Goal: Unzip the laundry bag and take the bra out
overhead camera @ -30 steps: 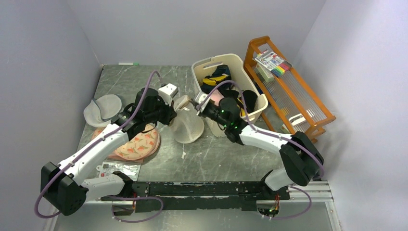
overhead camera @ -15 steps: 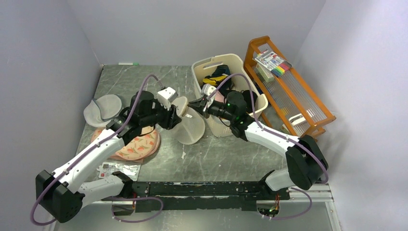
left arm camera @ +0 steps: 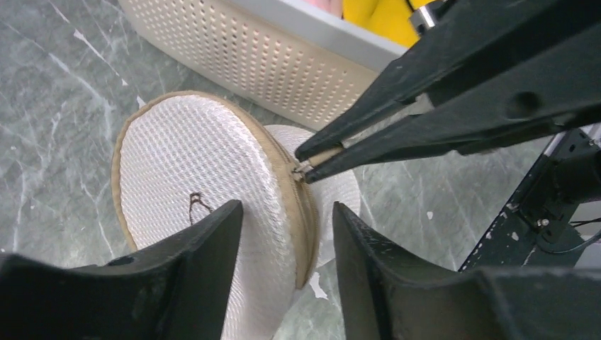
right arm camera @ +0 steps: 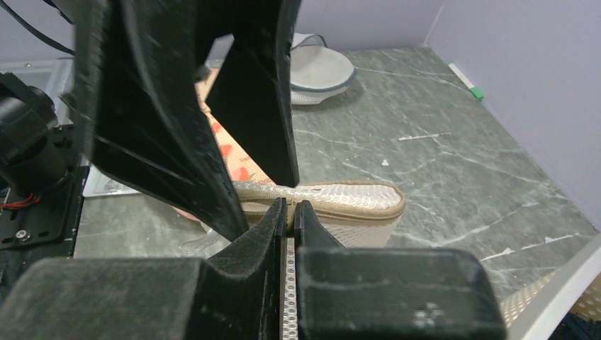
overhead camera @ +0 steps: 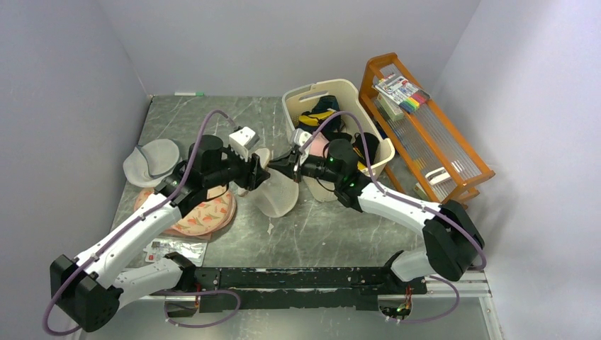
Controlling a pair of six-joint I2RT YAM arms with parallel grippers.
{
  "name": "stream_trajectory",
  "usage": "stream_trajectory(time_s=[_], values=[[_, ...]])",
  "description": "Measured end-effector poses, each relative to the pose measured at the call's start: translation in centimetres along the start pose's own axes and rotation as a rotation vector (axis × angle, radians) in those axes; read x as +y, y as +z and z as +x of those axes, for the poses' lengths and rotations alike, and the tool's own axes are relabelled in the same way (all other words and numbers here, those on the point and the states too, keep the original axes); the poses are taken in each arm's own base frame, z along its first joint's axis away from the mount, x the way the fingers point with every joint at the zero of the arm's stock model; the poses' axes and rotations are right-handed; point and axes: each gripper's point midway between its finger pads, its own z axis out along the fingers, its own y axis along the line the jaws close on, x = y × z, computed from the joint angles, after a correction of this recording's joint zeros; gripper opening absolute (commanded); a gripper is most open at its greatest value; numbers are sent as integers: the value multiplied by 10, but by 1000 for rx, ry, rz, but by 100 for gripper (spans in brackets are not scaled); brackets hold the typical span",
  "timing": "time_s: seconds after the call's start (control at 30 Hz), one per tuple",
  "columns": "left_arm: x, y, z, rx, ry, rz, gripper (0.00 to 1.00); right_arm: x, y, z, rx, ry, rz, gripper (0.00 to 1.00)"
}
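Observation:
The laundry bag (overhead camera: 278,193) is a cream-white mesh dome with a tan zip rim, held up above the table in front of the basket. My left gripper (overhead camera: 255,173) is open, its jaws either side of the bag's rim (left arm camera: 287,241) without pinching it. A small black logo (left arm camera: 197,205) shows on the mesh. My right gripper (overhead camera: 276,168) is shut on the zip pull (left arm camera: 305,170) at the top of the rim, and in the right wrist view its tips (right arm camera: 290,207) meet at the bag (right arm camera: 340,202). The bra is hidden.
A cream perforated basket (overhead camera: 333,83) of clothes stands right behind the bag. A pink bag with orange-red shapes (overhead camera: 202,212) and a grey round bag (overhead camera: 152,159) lie to the left. An orange wooden rack (overhead camera: 425,127) stands at the right, and a flat packet (overhead camera: 173,248) lies near the front edge.
My left gripper has opened and let go of the bag's rim. My right gripper has moved left, still pinching the zip pull.

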Motion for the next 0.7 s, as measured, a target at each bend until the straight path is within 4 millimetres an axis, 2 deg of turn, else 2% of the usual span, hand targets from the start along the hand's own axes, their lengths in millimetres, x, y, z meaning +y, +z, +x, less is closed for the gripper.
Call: stream_trajectory(time_s=[0.13, 0.2, 0.4, 0.53, 0.7], values=[[4, 4, 7, 28, -14, -17, 40, 8, 1, -4, -3, 0, -10, 0], [5, 3, 7, 25, -14, -26, 34, 10, 1, -6, -1, 0, -8, 0], [7, 0, 3, 11, -14, -39, 8, 8, -2, -6, 2, 24, 20, 0], [7, -2, 1, 2, -11, -48, 7, 2, -3, -5, 4, 61, 44, 0], [9, -5, -3, -13, -7, -61, 7, -19, -12, -6, -10, 149, 102, 0]])
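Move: The laundry bag's zipper rim lies between the left hand's open fingers, about 1 cm below the hand point. The zip pull, already pinched by the right hand, is some 3 cm ahead of the left hand, 2 cm to its right and 1 cm higher. From the right hand, the rim's far end is about 4 cm ahead and 2 cm left. The basket's middle lies some 8 cm ahead of the right hand, 19 cm right and 15 cm lower. The bag's zipper rim gets pinched by the left hand, which dips barely 1 cm, closes its fingers on the tape, then eases up and slightly left. The right hand, keeping the zip pull, first draws back about 1 cm, then turns and pulls forward and right, away from the left hand, about 3 cm with a roll of some 10 degrees. ##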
